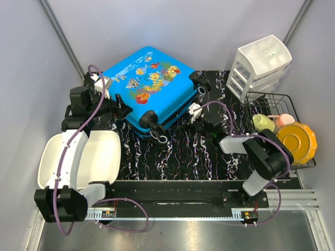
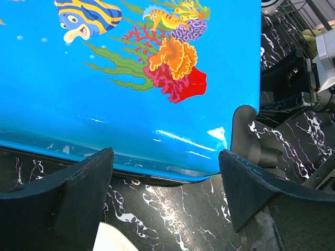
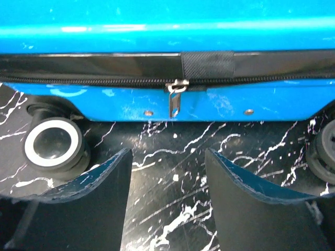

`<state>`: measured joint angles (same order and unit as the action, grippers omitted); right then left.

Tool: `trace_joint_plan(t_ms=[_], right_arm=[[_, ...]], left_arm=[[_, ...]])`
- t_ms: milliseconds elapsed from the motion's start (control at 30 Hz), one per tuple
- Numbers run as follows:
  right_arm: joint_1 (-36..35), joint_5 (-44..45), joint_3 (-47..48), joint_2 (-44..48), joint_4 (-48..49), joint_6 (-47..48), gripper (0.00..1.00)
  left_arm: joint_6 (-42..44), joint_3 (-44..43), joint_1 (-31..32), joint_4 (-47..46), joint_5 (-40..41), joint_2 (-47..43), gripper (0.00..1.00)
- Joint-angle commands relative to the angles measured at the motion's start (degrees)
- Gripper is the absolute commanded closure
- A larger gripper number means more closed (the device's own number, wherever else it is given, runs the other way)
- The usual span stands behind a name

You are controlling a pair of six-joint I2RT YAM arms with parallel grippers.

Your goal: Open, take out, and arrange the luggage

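Observation:
The luggage (image 1: 149, 86), a bright-blue hard-shell suitcase with a fish print, lies flat and zipped at the back centre of the black marbled table. My left gripper (image 1: 123, 107) stands open at its left front edge. In the left wrist view the blue shell (image 2: 131, 94) fills the top, and its lower rim sits just ahead of the open left gripper (image 2: 165, 157). My right gripper (image 1: 194, 112) faces the wheeled side. In the right wrist view the zip pull (image 3: 175, 98) hangs a little beyond the open, empty right gripper (image 3: 167, 157), with a black-and-white wheel (image 3: 54, 146) to the left.
A white plastic tub (image 1: 107, 157) sits at the front left under the left arm. A white drawer unit (image 1: 261, 65) stands at the back right. In front of it, a black wire basket (image 1: 251, 102) holds a yellow plate (image 1: 297, 141), a green cup (image 1: 263, 123) and a pink cup (image 1: 285, 120).

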<state>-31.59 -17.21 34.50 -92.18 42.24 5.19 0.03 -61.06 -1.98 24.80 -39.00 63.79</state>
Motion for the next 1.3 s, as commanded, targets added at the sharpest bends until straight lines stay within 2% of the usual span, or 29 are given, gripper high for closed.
trace_joint_plan(t_ms=[0,200,333,467,500,567,900,1133,1267], right_arm=[[0.2,-1.0,3.0,-4.9,16.1,-0.8,0.34],[0.4,-0.9,7.5,-12.7,22.5,-1.3,0.35],[0.4,-2.5,9.4,-15.9,25.7,-2.6,0.47],[0.5,-6.8,8.7,-16.2,26.8,-4.0,0.74],[0.5,-7.6,8.3,-16.1,27.4,-4.0,0.87],[0.5,-9.0,7.7,-15.5,27.3,-4.8,0.99],[-1.5,-16.1,5.8,-10.7,21.9,-10.4,1.00],[-5.2,-15.0,8.8,-9.8,13.8,-9.9,1.00],[-6.6,-14.1,8.8,-9.2,11.7,-10.1,1.00]], left_arm=[[0.1,-2.0,0.2,-0.3,1.5,-1.2,0.14],[0.1,-2.0,0.1,0.2,2.0,-1.4,0.15],[0.8,-2.2,0.1,2.2,2.5,-1.5,0.15],[1.5,-2.5,0.2,2.5,3.1,-1.3,0.15],[1.5,-2.6,0.2,2.5,3.1,-1.1,0.15],[1.5,-2.7,0.1,2.3,2.8,-0.7,0.16],[2.9,-2.8,3.3,1.4,4.3,0.8,0.18],[4.9,-3.4,7.2,2.4,6.0,1.6,0.18],[11.9,-7.7,12.1,6.8,2.4,2.7,0.15]])
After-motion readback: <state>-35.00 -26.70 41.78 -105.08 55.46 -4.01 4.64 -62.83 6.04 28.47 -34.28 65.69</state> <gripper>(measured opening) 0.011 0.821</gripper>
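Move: The luggage's zip pull is about 4 cm ahead of the right hand and 4 cm to its left, level with it. The near wheel sits some 4 cm back and 11 cm left of that hand, the far wheel about 12 cm ahead and 4 cm right, both a little lower. From the left hand, the black guard on the luggage's near corner lies roughly 10 cm right, 1 cm back and 10 cm below; the zip pull, about 20 cm right, 5 cm ahead and 16 cm below. The zip pull is what the right hand goes for: it reaches some 5 cm forward and left up to the luggage's side, shuts its half-open fingers and pinches the pull, then drags it about 5 cm back and left along the seam towards the near wheel, turning and rolling slightly. The left hand, still open, sinks about 1 cm, then swings some 3 cm right towards the corner guard. ##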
